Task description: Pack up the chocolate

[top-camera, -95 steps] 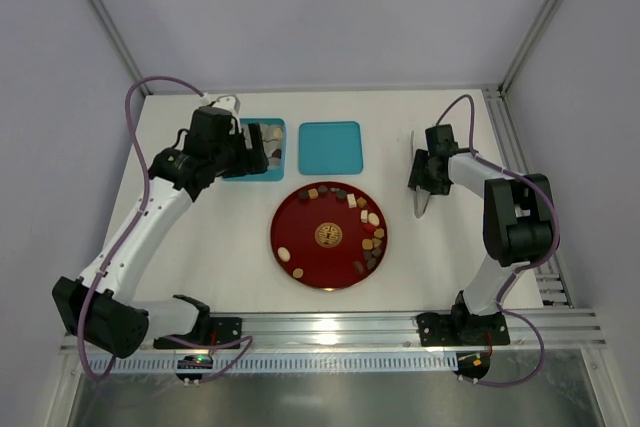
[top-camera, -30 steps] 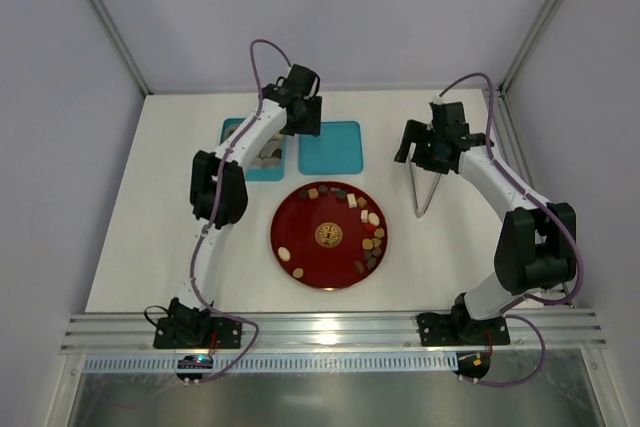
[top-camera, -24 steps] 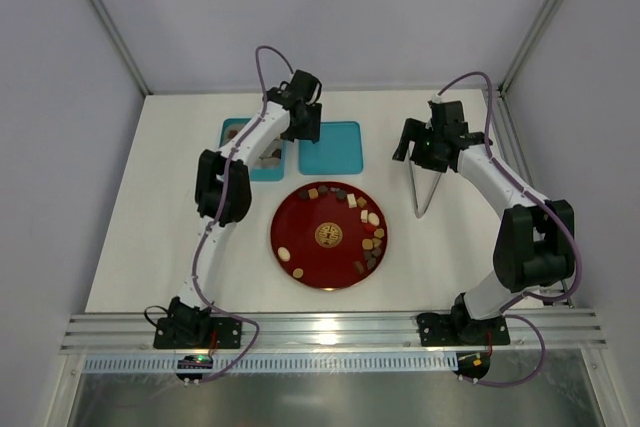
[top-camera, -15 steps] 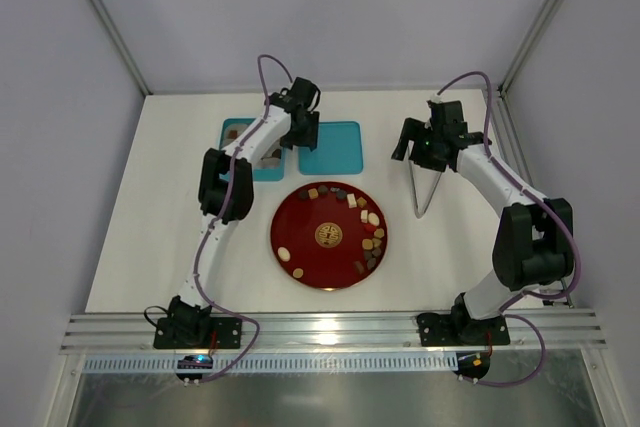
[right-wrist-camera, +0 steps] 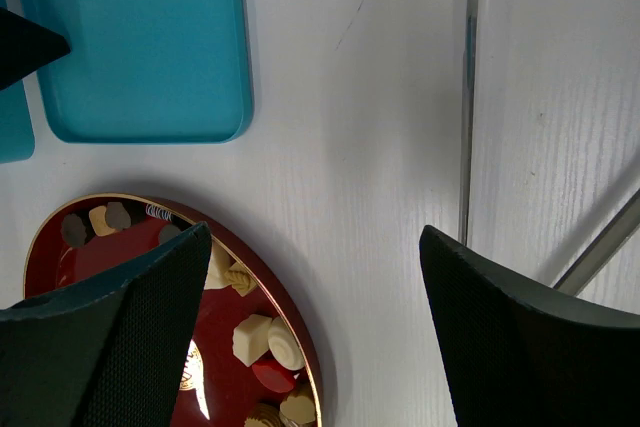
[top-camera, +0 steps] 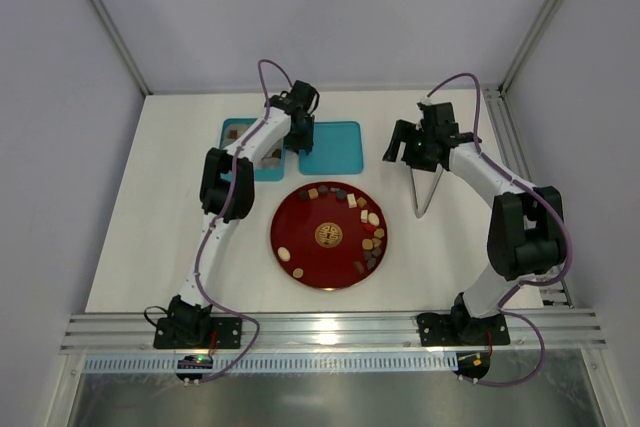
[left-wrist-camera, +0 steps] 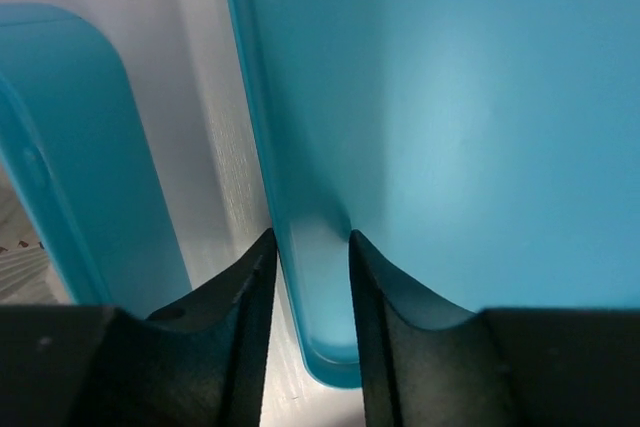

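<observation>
The chocolate (top-camera: 372, 237) lies as several brown, tan and white pieces around a red plate (top-camera: 305, 219); some pieces (right-wrist-camera: 255, 337) show in the right wrist view on the plate's rim (right-wrist-camera: 300, 342). More pieces (top-camera: 268, 155) lie in the teal box (top-camera: 232, 133). My left gripper (top-camera: 300, 133) straddles the left rim of the flat teal lid (top-camera: 335, 147), jaws nearly closed on that rim (left-wrist-camera: 310, 277). The box wall (left-wrist-camera: 80, 147) is just left of it. My right gripper (top-camera: 398, 150) is open and empty above the table, right of the plate (right-wrist-camera: 315, 327).
Metal tongs (top-camera: 425, 192) lie on the table right of the plate, also seen in the right wrist view (right-wrist-camera: 468, 97). The lid's corner (right-wrist-camera: 140, 47) is at that view's top left. Frame posts and walls enclose the table.
My left gripper left the teal box and came down onto the lid's left rim. My right gripper rose from the tongs and shifted left toward the plate.
</observation>
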{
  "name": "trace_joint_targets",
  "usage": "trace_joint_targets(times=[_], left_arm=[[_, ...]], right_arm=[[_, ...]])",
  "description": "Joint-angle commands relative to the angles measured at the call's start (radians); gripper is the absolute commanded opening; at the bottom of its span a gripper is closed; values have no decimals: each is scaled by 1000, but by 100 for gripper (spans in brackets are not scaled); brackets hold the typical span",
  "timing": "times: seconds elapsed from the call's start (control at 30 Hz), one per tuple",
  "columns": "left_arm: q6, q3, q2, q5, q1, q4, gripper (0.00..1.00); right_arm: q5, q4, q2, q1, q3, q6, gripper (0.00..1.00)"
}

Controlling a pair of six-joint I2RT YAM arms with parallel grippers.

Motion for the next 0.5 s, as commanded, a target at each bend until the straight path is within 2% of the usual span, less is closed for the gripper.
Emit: trace_joint_targets(times=[0.0,0.23,0.3,0.47], left_arm=[[-16,27,15,27,7,15,33],[-9,21,11,46,11,24,11],[-7,16,3,52,16,29,0],[13,12,-12,104,24,33,0]], right_arm=[[-34,58,21,12,36,-5,85],[-86,95,74,12,52,-7,85],[-100,96,107,12,77,-4,85],[-137,96,182,13,151,18,85]])
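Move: The blue lid's middle lies about 7 cm to the right of the left hand, 2 cm farther out and 1 cm lower, its left rim right at the fingertips. The chocolate box is some 12 cm left of that hand and 1 cm ahead; the red tray is about 20 cm back and 5 cm right. From the right hand the lid's middle is roughly 15 cm left, 11 cm ahead and 10 cm down, with the metal tongs about 5 cm right and 3 cm ahead. The lid's left rim is pinched near its front-left corner as the left fingers, well over a third open, shut fully around it while that hand stays practically in place. Meanwhile the right hand, wide open and still clear of everything, sinks and then reaches forward and left towards the lid's right side, about 2.5 cm each way. ##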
